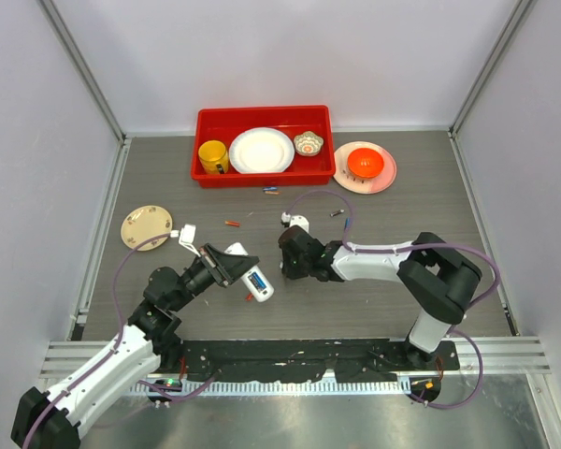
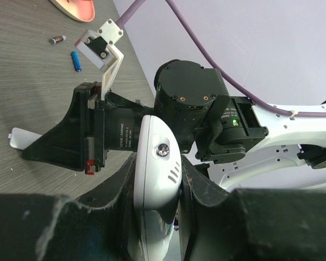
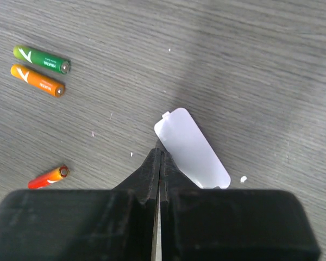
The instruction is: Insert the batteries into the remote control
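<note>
My left gripper (image 1: 251, 277) (image 2: 158, 176) is shut on the remote control (image 1: 259, 282) (image 2: 156, 147), a slim white oblong held above the table with a finger against each broad face. My right gripper (image 1: 286, 262) (image 3: 160, 155) is shut with nothing between its fingers, its tips just above the table beside the flat white cover piece (image 3: 193, 149) (image 2: 19, 138). Batteries lie loose on the table: a green one (image 3: 42, 58), an orange one (image 3: 38, 80) and a red-orange one (image 3: 49, 177). Farther off are a blue battery (image 2: 76, 61) and a dark one (image 2: 57, 39).
A red tray (image 1: 262, 112) at the back holds a yellow cup (image 1: 212, 155), a white plate (image 1: 261, 150) and a small bowl (image 1: 309, 142). To its right, an orange bowl (image 1: 365, 163) sits on a pink plate. A beige disc (image 1: 146, 227) lies at the left.
</note>
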Robot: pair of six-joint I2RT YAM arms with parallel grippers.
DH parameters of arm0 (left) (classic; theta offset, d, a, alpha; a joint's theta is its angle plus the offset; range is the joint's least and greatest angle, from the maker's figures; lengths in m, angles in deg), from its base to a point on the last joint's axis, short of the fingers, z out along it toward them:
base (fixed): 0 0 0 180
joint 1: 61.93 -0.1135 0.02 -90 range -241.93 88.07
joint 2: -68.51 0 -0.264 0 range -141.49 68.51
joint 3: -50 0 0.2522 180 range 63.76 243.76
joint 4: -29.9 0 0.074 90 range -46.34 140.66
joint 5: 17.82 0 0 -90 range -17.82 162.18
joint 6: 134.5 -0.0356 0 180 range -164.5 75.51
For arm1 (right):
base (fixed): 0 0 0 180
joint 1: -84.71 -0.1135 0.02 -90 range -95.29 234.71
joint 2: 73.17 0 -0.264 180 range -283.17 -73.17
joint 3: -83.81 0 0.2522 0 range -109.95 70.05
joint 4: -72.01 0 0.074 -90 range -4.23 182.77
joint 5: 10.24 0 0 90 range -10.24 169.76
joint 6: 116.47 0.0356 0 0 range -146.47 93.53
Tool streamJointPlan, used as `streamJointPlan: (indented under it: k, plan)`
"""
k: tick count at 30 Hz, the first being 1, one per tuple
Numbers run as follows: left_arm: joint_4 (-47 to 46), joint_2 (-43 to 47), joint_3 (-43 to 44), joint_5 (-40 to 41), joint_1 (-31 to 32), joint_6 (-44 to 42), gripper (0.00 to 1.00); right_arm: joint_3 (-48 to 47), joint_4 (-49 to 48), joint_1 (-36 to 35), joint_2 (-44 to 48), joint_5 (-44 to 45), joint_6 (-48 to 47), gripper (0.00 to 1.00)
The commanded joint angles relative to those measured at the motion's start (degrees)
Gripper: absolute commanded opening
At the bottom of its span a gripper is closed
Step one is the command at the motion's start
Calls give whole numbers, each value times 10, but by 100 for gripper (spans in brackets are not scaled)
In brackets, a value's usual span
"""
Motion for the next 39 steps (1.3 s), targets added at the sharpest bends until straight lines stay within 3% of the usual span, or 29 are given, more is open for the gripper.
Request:
streamJointPlan:
  k: [1, 2, 5, 10, 14, 19, 33, 39]
  plan:
    - [-19, -5, 7, 3, -2, -7, 0, -15, -33, 0, 2, -18, -21, 9]
    - [-26, -11, 8, 1, -2, -7, 0, -10, -40, 0, 10, -38, -33, 21]
    - [-48, -21, 10, -9, -2, -7, 0, 15, -74, 0, 59, -69, -54, 39]
    - [-67, -28, 9, -18, -2, -8, 0, 27, -49, 2, 113, -61, -88, 52]
    - [-79, -36, 9, -30, -2, -8, 0, 7, 9, 14, 113, -20, -123, 54]
    - [-95, -49, 5, -42, -2, 2, 0, -62, 106, 28, 40, -8, -193, 58]
    - [-113, -44, -9, -54, -2, 13, 0, -91, 132, 50, -21, -75, -226, 60]
    - [-128, -59, -11, -55, -2, 16, 0, -76, 133, 50, -23, -75, -215, 52]
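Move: The white battery cover lies flat, right at the shut fingertips of the right hand, its middle about 1 cm ahead, 2 cm to the right and 1 cm lower. The orange battery is level with that hand and roughly 11 cm to its left, with the green one 2 cm beyond it; the red battery lies some 7 cm back and 8 cm left. From the left hand, which holds the remote, the cover is about 6 cm ahead, 11 cm right and 19 cm below. The battery cover, with the right hand's shut tips at its left edge, is first left alone: that hand rises some 5 cm off it, fingers spreading to a little over half open. It then swings to the right and slightly forward over the cover, turning about 15 degrees counter-clockwise and rolling its left side down, and sinks back to the table with one finger on either side of the cover. ##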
